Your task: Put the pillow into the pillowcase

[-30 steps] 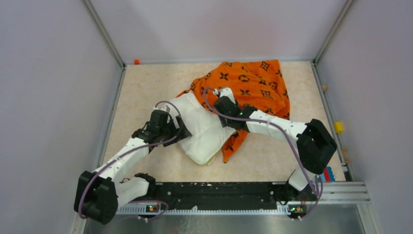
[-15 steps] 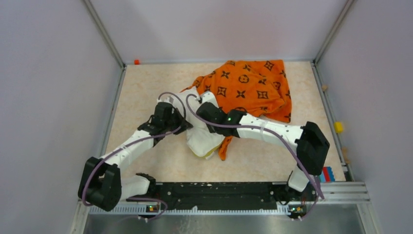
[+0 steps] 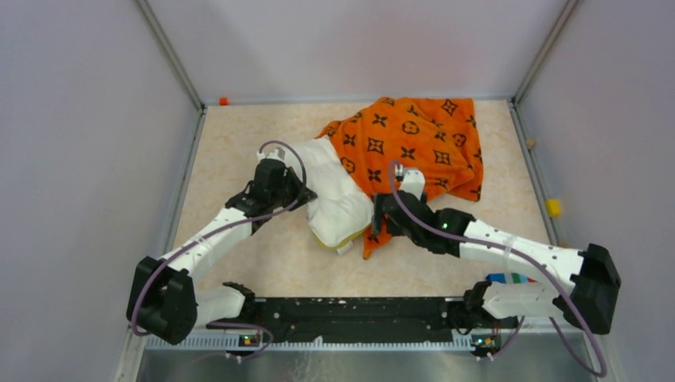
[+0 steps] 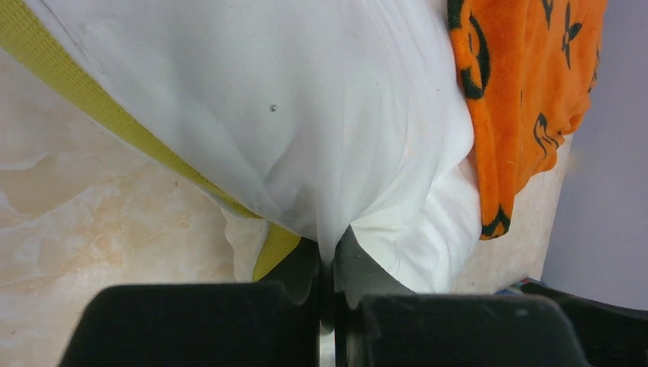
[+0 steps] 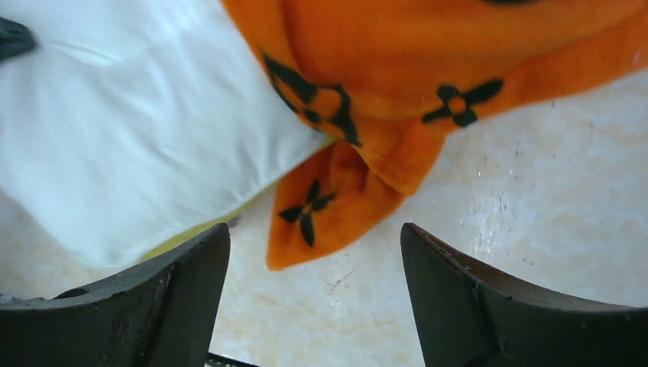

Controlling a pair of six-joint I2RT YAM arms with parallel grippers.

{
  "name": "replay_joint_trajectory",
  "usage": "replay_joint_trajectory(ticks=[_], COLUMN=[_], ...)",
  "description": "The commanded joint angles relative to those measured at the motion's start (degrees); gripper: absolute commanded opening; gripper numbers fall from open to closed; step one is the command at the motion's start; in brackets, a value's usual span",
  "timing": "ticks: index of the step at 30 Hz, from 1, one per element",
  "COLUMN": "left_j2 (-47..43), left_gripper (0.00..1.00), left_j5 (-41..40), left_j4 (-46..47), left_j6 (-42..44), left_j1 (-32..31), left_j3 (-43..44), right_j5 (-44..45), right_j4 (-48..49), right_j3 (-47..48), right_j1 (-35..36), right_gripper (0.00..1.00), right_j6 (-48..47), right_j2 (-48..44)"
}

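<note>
The white pillow (image 3: 338,191) lies mid-table with its far right part under the orange pillowcase (image 3: 414,143). My left gripper (image 3: 301,193) is at the pillow's left edge. In the left wrist view it (image 4: 334,252) is shut on a pinch of the pillow's white fabric (image 4: 306,115), close to the yellow trim (image 4: 92,99), with the pillowcase (image 4: 520,92) at the right. My right gripper (image 3: 376,216) sits near the pillowcase's low hanging corner. In the right wrist view it (image 5: 315,233) is open and holds nothing, with the pillowcase corner (image 5: 336,206) and pillow (image 5: 130,130) just beyond its fingertips.
Metal rails and grey walls bound the table on three sides. A small red object (image 3: 224,101) sits at the back left corner. A yellow block (image 3: 552,208) lies past the right rail. A blue and red item (image 3: 513,278) lies by the right arm's base.
My left gripper has shut on the pillow's edge. My right gripper moved left, then drew back to the right and toward the near edge, now open. The pillowcase has shifted slightly right.
</note>
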Motion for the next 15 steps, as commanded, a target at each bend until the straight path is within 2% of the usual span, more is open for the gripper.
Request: replay_joint_trajectory(ticks=[1,11,13,15], left_j2=[0.0,0.9,1.1,1.2], left_gripper=[0.00,0.00,0.00,0.00], left_j5=[-2.1,-2.1,-2.4,-2.7], left_j4=[3.4,0.3,-0.4,-0.6], left_j6=[0.2,3.7,4.5,5.3], left_j1=[0.0,0.0,0.0,0.0], left_j3=[4.0,6.7,7.1,7.3], right_j5=[-0.8,-3.4,-2.6,-0.6], right_j4=[5.2,29.1,32.9,35.2], right_j3=[-9.3,-17.6,-18.2,-18.4], right_j1=[0.3,-4.0,-5.0,-5.5], right_gripper=[0.80,0.85,0.81,0.71], right_j6=[11.2,18.4,19.6,20.0], right_j2=[-1.6,8.7,10.5,11.8])
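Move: The pillowcase's loose near corner, a crumpled orange flap, lies about 3 cm ahead of the right hand, level with it sideways and some 14 cm below. The pillow's middle is about 10 cm ahead, 12 cm left and 10 below; the spread part of the pillowcase centres roughly 22 cm ahead, 8 cm right and 14 below. From the left hand, already pinching the pillow, that near corner is about 18 cm right, 5 back and 12 below. Down goes the right hand, about 11 cm and fast, its open fingers dropping over the pillowcase's crumpled near corner. It first swings some 2 cm back and to the right, then comes forward again by about 3 cm, while the wrist turns clockwise, lifts its left side and tips down a little, under 20 degrees in all. The left hand keeps its pinch on the pillow, almost in place. ##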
